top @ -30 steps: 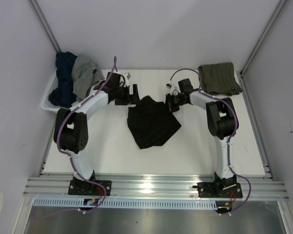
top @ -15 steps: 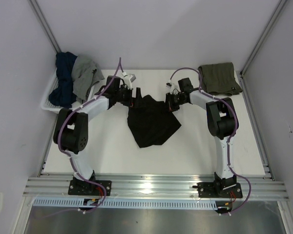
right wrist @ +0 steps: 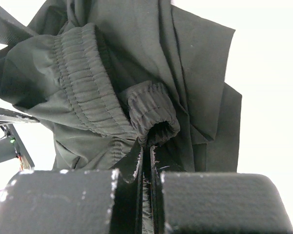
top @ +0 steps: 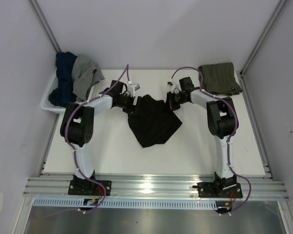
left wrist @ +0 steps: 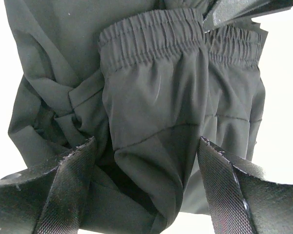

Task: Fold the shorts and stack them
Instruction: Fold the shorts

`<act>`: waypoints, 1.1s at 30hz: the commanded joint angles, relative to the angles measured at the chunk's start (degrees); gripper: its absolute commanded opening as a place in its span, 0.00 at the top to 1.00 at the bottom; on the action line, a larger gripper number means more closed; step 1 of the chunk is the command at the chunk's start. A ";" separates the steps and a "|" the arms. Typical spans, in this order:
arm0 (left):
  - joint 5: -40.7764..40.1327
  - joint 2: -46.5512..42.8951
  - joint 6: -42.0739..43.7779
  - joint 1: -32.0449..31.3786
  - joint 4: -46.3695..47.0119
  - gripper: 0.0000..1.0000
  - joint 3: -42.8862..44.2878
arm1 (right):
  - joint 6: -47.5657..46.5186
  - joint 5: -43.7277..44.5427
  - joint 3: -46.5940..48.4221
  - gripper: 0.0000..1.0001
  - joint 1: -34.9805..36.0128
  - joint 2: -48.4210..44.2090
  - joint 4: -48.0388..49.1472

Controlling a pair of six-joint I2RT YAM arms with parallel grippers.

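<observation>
The black shorts (top: 154, 122) lie crumpled at the table's middle, their elastic waistband toward the back. My left gripper (top: 136, 104) is at the waistband's left end and stands open. A fold of the black shorts (left wrist: 156, 97) sits between its wide-apart fingers (left wrist: 73, 185), in the span of the left gripper (left wrist: 146, 170). My right gripper (top: 170, 103) is shut on the waistband's right end. Its jaws pinch a bunched bit of the black shorts (right wrist: 112, 58) at the tip of the right gripper (right wrist: 146, 152). The olive-green shorts (top: 219, 78) lie folded at the back right corner.
A white basket (top: 48, 103) stands at the back left with a dark blue garment (top: 63, 80) and a grey garment (top: 85, 75) hanging over it. Grey walls close in both sides. The metal rail (top: 151, 187) carrying the arm bases runs along the near edge.
My left arm has come down, bringing its open gripper onto the left end of the black shorts' waistband. The right gripper has kept its hold and place.
</observation>
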 commanded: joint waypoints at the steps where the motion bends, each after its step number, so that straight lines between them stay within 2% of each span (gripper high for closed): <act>1: 2.52 -1.95 3.00 1.44 -2.88 0.16 0.24 | -0.61 3.04 2.11 1.00 -0.53 1.72 -0.92; 7: 2.26 -1.44 6.85 1.71 -8.23 0.12 1.28 | 1.23 6.02 3.34 1.00 -1.41 2.69 -1.63; 13: 3.93 0.67 6.78 3.64 -11.93 0.18 2.79 | 2.81 8.49 6.05 1.00 -2.20 4.96 -0.92; 15: 1.23 0.85 5.99 4.25 -13.07 0.20 3.13 | 2.55 9.72 7.81 1.00 -1.86 6.28 -2.59; 18: -0.38 2.34 5.55 4.26 -15.70 0.30 4.89 | 1.50 10.95 9.75 1.00 -1.15 7.96 -3.65; 19: -1.68 2.78 5.20 4.26 -16.23 0.40 5.24 | 1.50 11.13 9.49 1.00 -1.15 8.05 -3.47; 22: -4.94 4.36 5.28 4.34 -18.96 0.52 7.26 | 1.58 11.04 9.14 1.00 -1.06 8.22 -2.86; 26: 0.82 5.77 8.27 4.43 -21.85 0.67 9.55 | 1.06 11.04 9.75 1.00 -1.06 8.22 -3.03; 28: 2.08 6.56 9.85 4.52 -23.00 0.79 11.04 | 0.62 10.69 10.28 1.00 -1.15 8.40 -3.65; 31: 0.15 7.18 10.03 5.40 -24.76 0.95 12.36 | -0.70 10.69 12.12 1.00 -0.89 8.75 -5.31; 33: -3.17 7.97 8.98 6.71 -25.37 1.00 12.98 | -2.45 11.12 13.26 1.00 -0.54 8.66 -6.63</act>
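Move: The left hand, open, hangs over the black shorts; the narrow bunched end of their left edge lies about 3 cm to its left, 2 cm back and 3 cm below. The waistband spot in the right fingers is some 17 cm to the left hand's right and 2 cm farther out, and the hem nearest the bases some 17 cm back, 6 cm right. From the right hand, that bunched end lies about 20 cm left and 4 cm back; the folded green garment, 24 cm right and 14 cm out. The left hand slides about 4 cm to its left along the shorts, easing back a little and sinking some 2 cm as its fingers tip about 10 degrees steeper, and in the later half it shuts them from wide open on the bunched left edge, pinching it. Meanwhile the right hand keeps its shut pinch on the waistband and drags it about 4 cm forward, mostly before the left fingers have closed far. ##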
